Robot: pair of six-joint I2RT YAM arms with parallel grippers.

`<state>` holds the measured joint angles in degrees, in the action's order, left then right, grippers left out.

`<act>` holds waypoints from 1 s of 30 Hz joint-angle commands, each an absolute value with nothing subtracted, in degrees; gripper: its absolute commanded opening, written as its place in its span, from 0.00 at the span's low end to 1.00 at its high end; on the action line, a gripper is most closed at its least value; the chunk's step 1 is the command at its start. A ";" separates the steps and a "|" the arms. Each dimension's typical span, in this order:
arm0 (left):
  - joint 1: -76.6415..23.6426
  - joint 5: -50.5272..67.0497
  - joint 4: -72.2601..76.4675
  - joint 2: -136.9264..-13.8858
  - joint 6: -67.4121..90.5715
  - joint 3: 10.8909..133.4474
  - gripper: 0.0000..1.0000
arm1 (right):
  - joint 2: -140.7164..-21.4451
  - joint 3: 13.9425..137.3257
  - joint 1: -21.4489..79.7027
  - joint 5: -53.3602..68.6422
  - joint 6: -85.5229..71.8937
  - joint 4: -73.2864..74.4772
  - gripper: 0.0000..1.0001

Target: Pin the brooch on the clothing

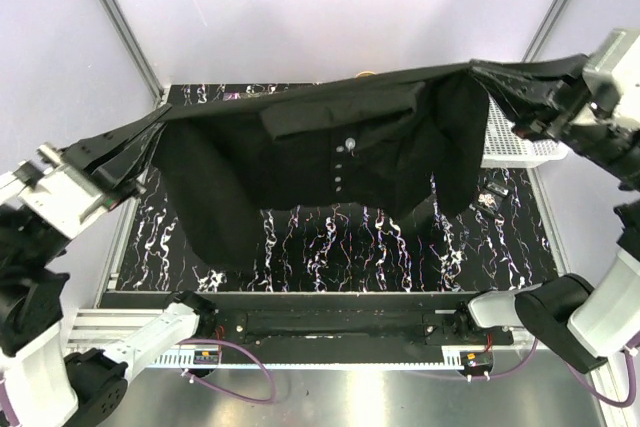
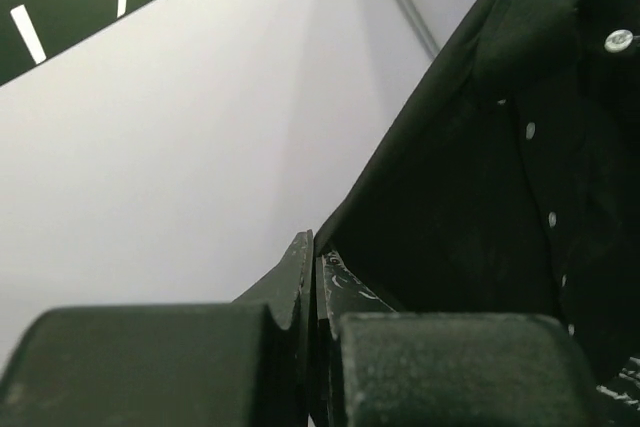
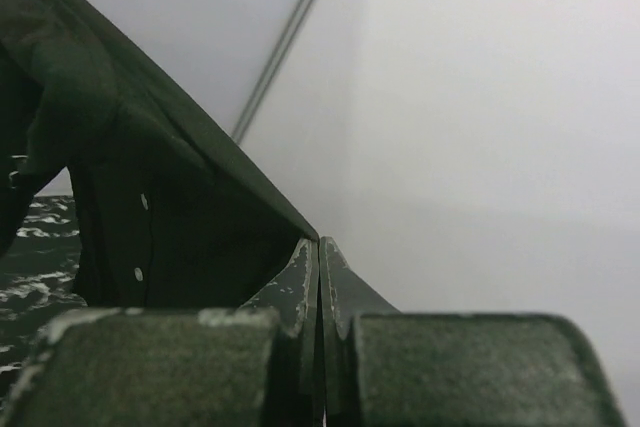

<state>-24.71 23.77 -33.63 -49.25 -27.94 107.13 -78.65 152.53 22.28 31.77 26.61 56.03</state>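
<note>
The clothing, a black button-up shirt, hangs stretched in the air between both arms, its front with small white buttons facing the top camera. A whitish brooch sits on the shirt front just below the collar, slightly bigger than the buttons; the left wrist view shows the brooch at the upper right. My left gripper is shut on the shirt's left end, fabric pinched between its fingertips. My right gripper is shut on the shirt's right end, the cloth edge running into its tips.
A black marbled mat covers the table under the hanging shirt. A white perforated basket stands at the back right. A small dark-and-white item lies on the mat near it. Pale walls enclose the cell.
</note>
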 commanded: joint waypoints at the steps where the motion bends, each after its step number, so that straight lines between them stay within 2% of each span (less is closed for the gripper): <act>1: -22.59 25.48 -36.21 -47.81 -21.81 114.07 0.00 | -75.59 152.85 19.52 31.19 20.49 57.04 0.00; 6: -20.48 24.27 -38.93 -50.01 -18.99 117.16 0.00 | -74.70 148.28 17.49 30.86 16.70 53.36 0.00; 9: -20.21 15.67 -40.25 -51.76 -19.07 115.32 0.00 | -77.42 147.14 17.40 24.71 18.10 53.96 0.00; 12: -20.21 5.30 -39.38 -53.52 -23.10 108.92 0.00 | -78.92 139.35 17.49 18.57 20.03 52.48 0.00; 17: -20.13 -4.03 -28.76 -54.84 -29.17 88.45 0.00 | -79.19 120.00 17.49 13.45 24.42 44.05 0.00; 20: -17.60 -3.17 -19.46 -59.49 -31.37 79.82 0.00 | -81.81 106.66 17.49 10.55 26.01 36.58 0.00; 23: -13.46 -0.37 -13.39 -68.00 -30.76 77.26 0.00 | -87.07 101.01 17.49 6.95 27.94 29.55 0.00; 26: -11.52 2.28 -6.89 -77.38 -31.64 77.43 0.00 | -94.70 100.28 17.40 5.19 29.26 22.60 0.00; 30: -11.42 3.78 -4.66 -91.64 -33.48 83.12 0.00 | -108.52 107.30 16.35 4.13 29.71 20.04 0.00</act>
<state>-12.82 5.15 -15.49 -82.72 -30.63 76.88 -100.01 100.14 18.46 10.94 26.87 30.11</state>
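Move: The hands hold the shirt by its shoulders, high over the near side of the table. The plate on the placemat lies some 37 cm ahead of the left hand, 7 cm to its right and 60 cm below; from the right hand, about 33 cm ahead, 13 cm left and 64 cm down. The fork lies about 13 cm left of the plate; the mug stands 13 cm right of it and 13 cm farther out, the basket some 45 cm to its right. Still pinching the black shirt by its two shoulders, both hands first draw back about 3 cm, then swing it forward and steeply down together towards the placemat, ending some 30 cm farther out and 35 cm lower. The closed fingers tip down about 40 degrees, while the left hand turns counter-clockwise and the right clockwise to point more forward. ##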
